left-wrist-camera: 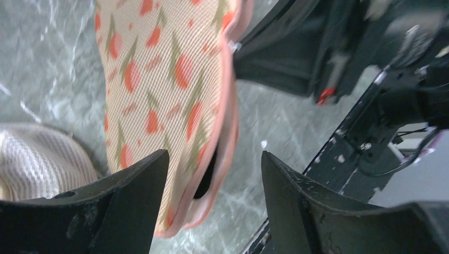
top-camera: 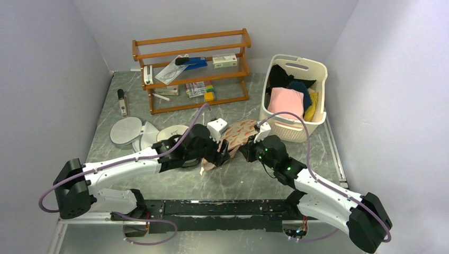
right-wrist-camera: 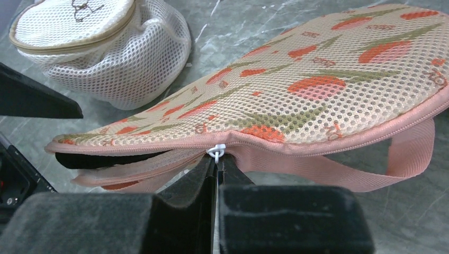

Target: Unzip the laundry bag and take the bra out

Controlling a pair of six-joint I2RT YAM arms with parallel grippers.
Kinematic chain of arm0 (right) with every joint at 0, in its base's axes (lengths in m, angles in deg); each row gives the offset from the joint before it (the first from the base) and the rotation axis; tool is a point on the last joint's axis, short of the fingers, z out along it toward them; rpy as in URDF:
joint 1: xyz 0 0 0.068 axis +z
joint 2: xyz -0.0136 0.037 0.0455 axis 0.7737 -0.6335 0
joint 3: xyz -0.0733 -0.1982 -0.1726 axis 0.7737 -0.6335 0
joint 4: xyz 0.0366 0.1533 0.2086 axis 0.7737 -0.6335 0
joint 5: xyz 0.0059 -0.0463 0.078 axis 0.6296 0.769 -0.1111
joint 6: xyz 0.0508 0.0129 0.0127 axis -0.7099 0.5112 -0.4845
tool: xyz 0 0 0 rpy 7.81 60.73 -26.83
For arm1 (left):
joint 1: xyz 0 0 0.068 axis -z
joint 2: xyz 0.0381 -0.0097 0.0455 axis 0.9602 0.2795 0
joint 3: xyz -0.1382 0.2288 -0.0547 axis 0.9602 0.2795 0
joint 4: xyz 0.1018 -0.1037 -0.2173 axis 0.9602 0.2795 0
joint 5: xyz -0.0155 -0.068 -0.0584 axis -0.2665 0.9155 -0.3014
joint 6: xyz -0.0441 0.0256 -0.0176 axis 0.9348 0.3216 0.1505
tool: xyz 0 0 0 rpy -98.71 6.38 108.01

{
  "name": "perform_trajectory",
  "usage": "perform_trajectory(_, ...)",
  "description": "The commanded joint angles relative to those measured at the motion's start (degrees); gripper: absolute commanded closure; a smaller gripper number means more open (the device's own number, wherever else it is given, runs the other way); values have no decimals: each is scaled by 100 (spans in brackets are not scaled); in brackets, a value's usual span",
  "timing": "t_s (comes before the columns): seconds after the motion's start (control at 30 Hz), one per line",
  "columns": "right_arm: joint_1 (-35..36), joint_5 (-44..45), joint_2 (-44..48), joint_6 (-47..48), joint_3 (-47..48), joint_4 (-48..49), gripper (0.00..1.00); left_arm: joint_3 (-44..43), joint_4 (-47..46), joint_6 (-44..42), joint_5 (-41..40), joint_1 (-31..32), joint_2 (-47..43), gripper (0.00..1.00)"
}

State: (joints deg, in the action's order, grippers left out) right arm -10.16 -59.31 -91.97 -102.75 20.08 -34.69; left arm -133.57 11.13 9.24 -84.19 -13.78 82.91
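The peach-pink laundry bag [top-camera: 236, 133] with its orange-red leafy print lies mid-table between both arms. My right gripper [right-wrist-camera: 217, 162] is shut on the white zipper pull [right-wrist-camera: 216, 152] at the bag's near edge [right-wrist-camera: 328, 79]. Left of the pull the zip gapes, and something dark [right-wrist-camera: 100, 159] shows inside; I cannot tell if it is the bra. My left gripper [left-wrist-camera: 214, 161] is open, its fingers [left-wrist-camera: 132, 196] straddling the bag's unzipped end [left-wrist-camera: 169, 79] without pinching it. Seen from above, the left gripper [top-camera: 222, 153] and right gripper [top-camera: 248, 151] sit close together at the bag's front.
A round white mesh bag [right-wrist-camera: 100, 47] sits just left of the laundry bag, with flat round ones [top-camera: 127, 131] beyond. A wooden shelf [top-camera: 190, 69] stands at the back. A white basket [top-camera: 270, 114] of clothes is at the right. A pink strap loop [right-wrist-camera: 407, 159] hangs from the bag.
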Motion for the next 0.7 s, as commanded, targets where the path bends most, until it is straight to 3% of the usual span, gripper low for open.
perform_trajectory(0.0, -44, -268, 33, 69, -40, 313, 100, -585, -207, -250, 462, -22, 331, 24)
perform_trajectory(0.4, -33, -512, 25, -146, -201, 652, 100, -1068, -226, -302, 53, -22, 1404, 36)
perform_trajectory(0.67, -37, -476, -1, -184, -212, 618, 100, -743, -229, -209, -150, -22, 1175, 68)
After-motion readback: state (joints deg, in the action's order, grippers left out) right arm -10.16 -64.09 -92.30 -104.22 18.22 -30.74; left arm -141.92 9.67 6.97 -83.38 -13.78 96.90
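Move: The laundry bag's zip edge, just left of the zipper pull, lies about 4 cm right of the open left hand, 2 cm ahead and 3 cm below. The pull, in the right fingers, is some 7 cm right, 3 cm ahead and 3 cm below; the white mesh bag stands roughly 19 cm left, 8 cm ahead and 9 cm below. From the right hand, that edge is about 4 cm left, 1 cm back, level in height. Left hand hops about 4 cm right and forward, then sinks, fingers half-closing astride the edge; right keeps pull. ##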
